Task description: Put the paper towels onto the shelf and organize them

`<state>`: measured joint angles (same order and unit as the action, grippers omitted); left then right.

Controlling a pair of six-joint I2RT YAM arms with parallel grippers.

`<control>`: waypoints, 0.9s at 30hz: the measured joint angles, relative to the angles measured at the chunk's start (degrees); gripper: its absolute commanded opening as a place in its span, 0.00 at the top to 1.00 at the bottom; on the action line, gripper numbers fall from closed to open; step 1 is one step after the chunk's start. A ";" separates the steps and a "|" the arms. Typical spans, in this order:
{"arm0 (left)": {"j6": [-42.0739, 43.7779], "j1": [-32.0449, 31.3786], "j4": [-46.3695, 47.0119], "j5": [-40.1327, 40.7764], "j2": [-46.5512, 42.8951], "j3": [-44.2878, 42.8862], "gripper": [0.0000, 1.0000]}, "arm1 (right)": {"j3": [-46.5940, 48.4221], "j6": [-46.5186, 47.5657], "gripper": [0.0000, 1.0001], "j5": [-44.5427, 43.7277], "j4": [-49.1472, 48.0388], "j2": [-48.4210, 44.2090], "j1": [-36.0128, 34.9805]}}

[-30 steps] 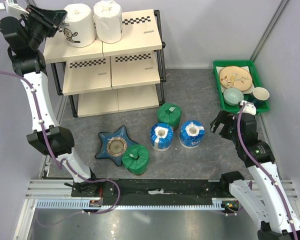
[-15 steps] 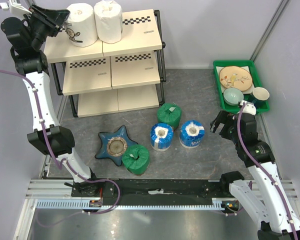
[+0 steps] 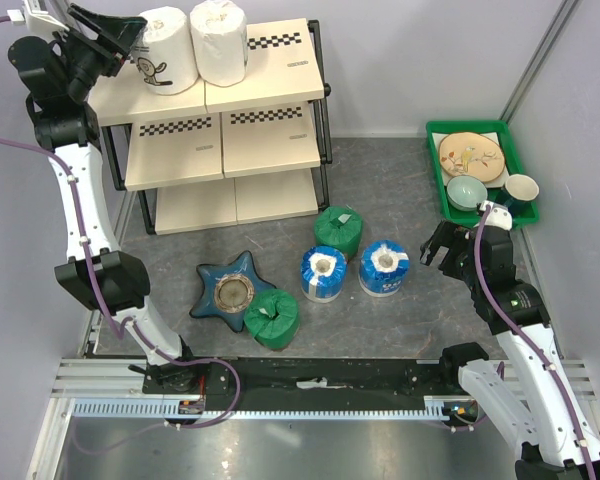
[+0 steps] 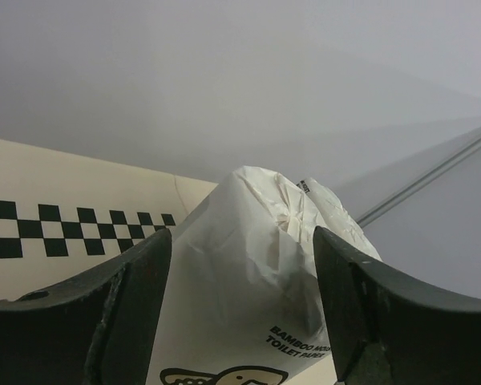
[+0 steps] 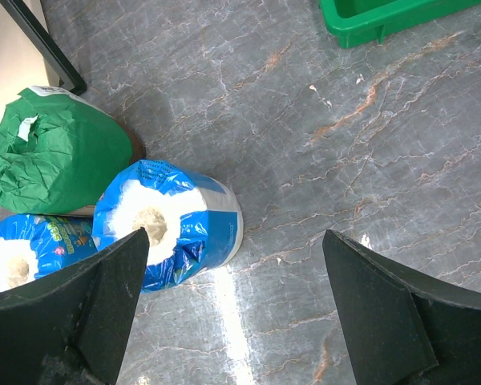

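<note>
Two white paper towels [image 3: 166,48] [image 3: 218,40] stand side by side on the top board of the shelf [image 3: 270,60]. My left gripper [image 3: 128,38] is open at the left one, a finger on each side of its wrapped top [image 4: 248,257]; whether the pads touch it I cannot tell. On the floor lie two blue rolls [image 3: 323,272] [image 3: 384,267] and two green rolls [image 3: 339,230] [image 3: 272,318]. My right gripper [image 3: 438,250] hangs open just right of the nearer blue roll [image 5: 172,220], nothing between its fingers.
A blue star-shaped dish [image 3: 230,290] lies beside the front green roll. A green tray [image 3: 435,160] of dishes sits at the back right by the wall. The shelf's two lower boards show no rolls. A wall stands close behind the shelf.
The left gripper has opened around the left white roll on the top board, and roll and gripper have shifted slightly back and right. The right arm has not moved.
</note>
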<state>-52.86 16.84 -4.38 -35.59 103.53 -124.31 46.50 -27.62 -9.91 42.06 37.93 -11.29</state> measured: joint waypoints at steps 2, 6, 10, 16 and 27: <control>-0.02 -0.11 0.00 0.02 0.00 0.00 0.12 | 0.00 0.00 0.02 0.00 0.00 0.00 0.00; -0.02 -0.15 0.00 0.11 -0.09 0.00 0.08 | 0.00 0.00 0.02 0.02 0.00 0.00 0.00; -0.02 0.37 0.00 0.70 -0.26 0.00 0.04 | 0.00 0.00 0.02 0.04 0.00 0.00 0.00; 0.00 3.13 -1.16 2.47 -3.13 1.01 0.00 | 0.00 0.00 0.02 0.20 0.00 0.00 0.00; 2.05 8.24 -1.99 6.99 -20.02 15.39 0.00 | 0.00 0.02 0.02 0.20 0.00 0.00 0.00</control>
<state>-50.81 25.08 -6.37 -28.60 83.50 -108.92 46.50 -27.59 -9.72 42.06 37.93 -11.29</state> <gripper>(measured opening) 0.993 0.983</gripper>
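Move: The printed white roll on the top shelf, already released, stands close in front of the left hand: roughly 6 cm ahead, 5 cm to its right, its middle about 3 cm lower. The plain white roll is next to it, some 17 cm to the left hand's right and 7 cm ahead, at about the same height. From the idle right hand the printed roll lies about 33 cm forward, 53 cm left and 30 cm up. Already free of its grip on the printed white roll, the left hand spreads its fingers the rest of the way while staying in place. Then it draws away with growing speed, about 10 cm back towards its base, drifting some 5 cm left off the shelf's end and rising a little, as the wrist swings around 15 degrees counter-clockwise. ##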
